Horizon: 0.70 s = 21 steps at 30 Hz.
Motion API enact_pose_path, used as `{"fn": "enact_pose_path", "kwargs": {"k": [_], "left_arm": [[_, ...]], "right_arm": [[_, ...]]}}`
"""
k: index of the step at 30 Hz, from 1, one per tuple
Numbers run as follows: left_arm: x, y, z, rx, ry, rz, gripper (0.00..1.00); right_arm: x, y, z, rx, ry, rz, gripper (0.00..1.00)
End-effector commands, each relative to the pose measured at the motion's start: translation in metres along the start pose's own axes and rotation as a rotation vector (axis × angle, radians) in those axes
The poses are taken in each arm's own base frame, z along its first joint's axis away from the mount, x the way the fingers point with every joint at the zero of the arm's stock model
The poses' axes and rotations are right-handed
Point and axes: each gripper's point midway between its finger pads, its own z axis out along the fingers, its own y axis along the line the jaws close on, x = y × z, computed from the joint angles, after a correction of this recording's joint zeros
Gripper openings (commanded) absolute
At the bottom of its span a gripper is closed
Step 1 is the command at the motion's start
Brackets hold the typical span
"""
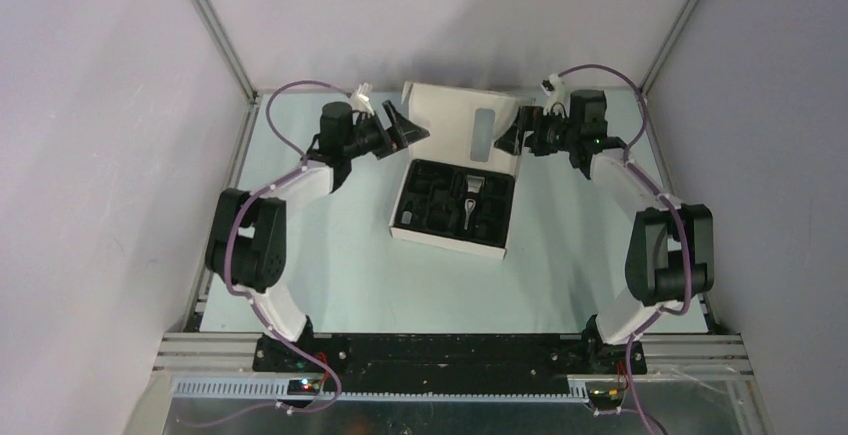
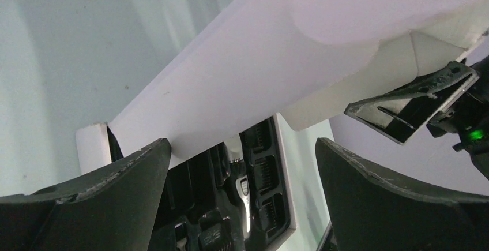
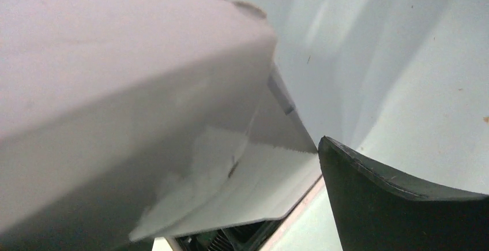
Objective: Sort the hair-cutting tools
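The hair-cutting tools lie in a black tray inside an open white box (image 1: 447,238) in the middle of the table. The black-and-silver clipper (image 1: 470,201) (image 2: 244,191) lies in the tray's middle. Black comb attachments (image 2: 266,173) sit in slots beside it. The box lid (image 1: 450,115) stands raised at the back. My left gripper (image 1: 405,128) is open at the lid's left edge, its fingers (image 2: 104,205) apart with the tray showing between them. My right gripper (image 1: 512,136) is open at the lid's right edge. In its wrist view the lid (image 3: 115,89) covers all but one finger (image 3: 403,205).
White walls with metal corner posts (image 1: 215,25) close in the pale green table (image 1: 330,275). The right gripper's finger (image 2: 412,104) shows in the left wrist view, beyond the lid's side flap. The arm bases stand on the black rail (image 1: 450,350) at the near edge.
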Motion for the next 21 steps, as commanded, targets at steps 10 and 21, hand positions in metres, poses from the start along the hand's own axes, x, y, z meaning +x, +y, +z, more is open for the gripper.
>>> {"fn": "enact_pose_path", "kwargs": {"k": [10, 21], "left_arm": [[0.032, -0.016, -0.08, -0.035, -0.18, 0.102, 1.0], [0.082, 0.001, -0.161, -0.175, -0.276, 0.063, 1.0]], "right_arm": [[0.04, 0.038, -0.028, -0.007, -0.197, -0.377, 0.99], [0.099, 0.048, -0.055, 0.032, -0.244, -0.361, 0.99]]}}
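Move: The box's raised lid is between the hands: its middle is about 12 cm to the right of the left hand, 3 cm ahead and 6 cm lower, and some 10 cm to the left of the right hand, 3 cm ahead. The open box is 13 cm back and 15 cm down, 11 cm right of the left hand; the clipper in it is 12 cm back and 15 cm right of that hand. Wide open, both hands draw back 11–15 cm, bringing the lid over; left also veers left, right sinks 5 cm. ##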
